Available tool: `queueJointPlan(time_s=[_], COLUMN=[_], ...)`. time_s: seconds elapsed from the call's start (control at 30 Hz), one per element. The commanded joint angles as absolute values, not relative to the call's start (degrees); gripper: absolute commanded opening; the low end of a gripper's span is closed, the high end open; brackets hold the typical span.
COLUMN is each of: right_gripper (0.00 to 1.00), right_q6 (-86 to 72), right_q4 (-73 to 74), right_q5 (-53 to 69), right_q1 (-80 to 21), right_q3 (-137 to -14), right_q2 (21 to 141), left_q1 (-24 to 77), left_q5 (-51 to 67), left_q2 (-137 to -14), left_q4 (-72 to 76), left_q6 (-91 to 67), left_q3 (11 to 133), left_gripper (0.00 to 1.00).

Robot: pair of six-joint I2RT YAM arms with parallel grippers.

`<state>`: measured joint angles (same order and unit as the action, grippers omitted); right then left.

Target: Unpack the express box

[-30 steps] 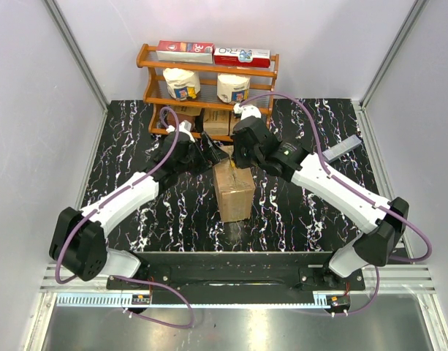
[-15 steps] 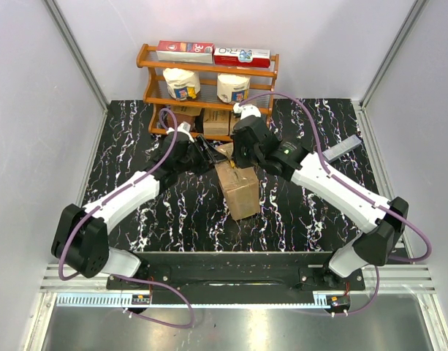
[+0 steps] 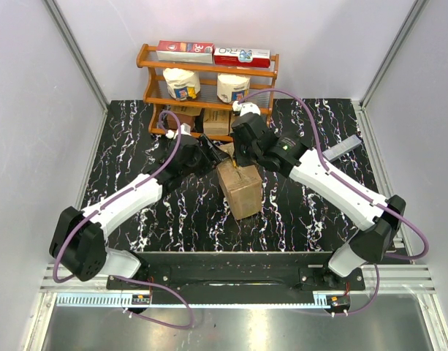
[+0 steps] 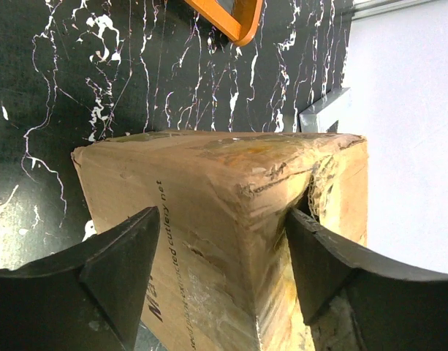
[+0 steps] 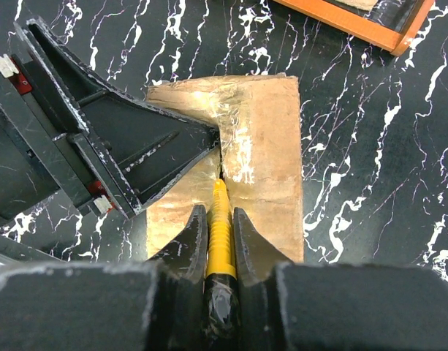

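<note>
The express box (image 3: 243, 194), a brown taped carton, stands on the black marbled table between both arms. My left gripper (image 3: 211, 154) straddles its top left edge (image 4: 245, 219). One finger (image 4: 121, 267) lies beside the lettered side face, while the other finger (image 4: 322, 263) has its tip at the cracked top seam; the jaws stand wide apart. Over the box top, my right gripper (image 5: 220, 219) is shut on a yellow knife (image 5: 221, 212). The knife's tip rests in the taped seam of the box (image 5: 267, 168), right next to the left finger's tip (image 5: 198, 142).
An orange wooden rack (image 3: 209, 69) stands at the back, holding red packets, white jars and small cartons; its foot (image 5: 355, 25) is just beyond the box. A grey metal bar (image 3: 342, 149) lies at the right. White walls enclose the table.
The box has turned and slid a little to the right. My left gripper narrowed, then widened again at the box's top edge. The right gripper kept its hold on the knife.
</note>
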<state>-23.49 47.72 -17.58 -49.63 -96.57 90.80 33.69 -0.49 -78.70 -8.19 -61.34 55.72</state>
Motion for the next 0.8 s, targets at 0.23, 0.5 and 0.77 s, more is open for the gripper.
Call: queueJointPlan(time_s=[0.23, 0.5, 0.77], right_gripper=[0.0, 0.0, 0.0], right_q6=[-20.83, -18.55, -18.02], right_q4=[47.02, 45.26, 43.77], right_q5=[-18.19, -17.14, -15.73], right_q1=[-50.45, -50.54, -50.54], right_q3=[-98.17, -97.12, -93.79], right_q2=[88.51, 86.92, 85.43], left_q1=[33.84, 33.84, 32.78], left_q5=[-3.52, -3.33, -1.58], left_q2=[-69.53, -73.12, -80.15], left_q4=[-2.56, 0.54, 0.52], left_q6=[-51.34, -49.22, -48.69], left_q3=[54.15, 55.18, 58.45], left_gripper=[0.87, 0.9, 0.92])
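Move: From the left hand, one finger already in the slit in the express box's taped top, the slit is about 4 cm right, 2 cm back and 1 cm lower. The box's middle is roughly 6 cm right, 5 cm back and 8 cm down; the shelf's front rail is about 11 cm ahead, 3 cm left and 12 cm down. From the right hand, holding the yellow knife, the slit is some 4 cm ahead, 2 cm left and 3 cm down. The left finger comes free of the slit as the hand rises about 6 cm, tipping its fingers up some 15 degrees while they spread nearly wide. It then sinks almost 5 cm and reaches 2 cm forward, back down to the slit's far end. The right hand keeps its grip on the knife, its tip at the slit, and eases up about 1 cm. ##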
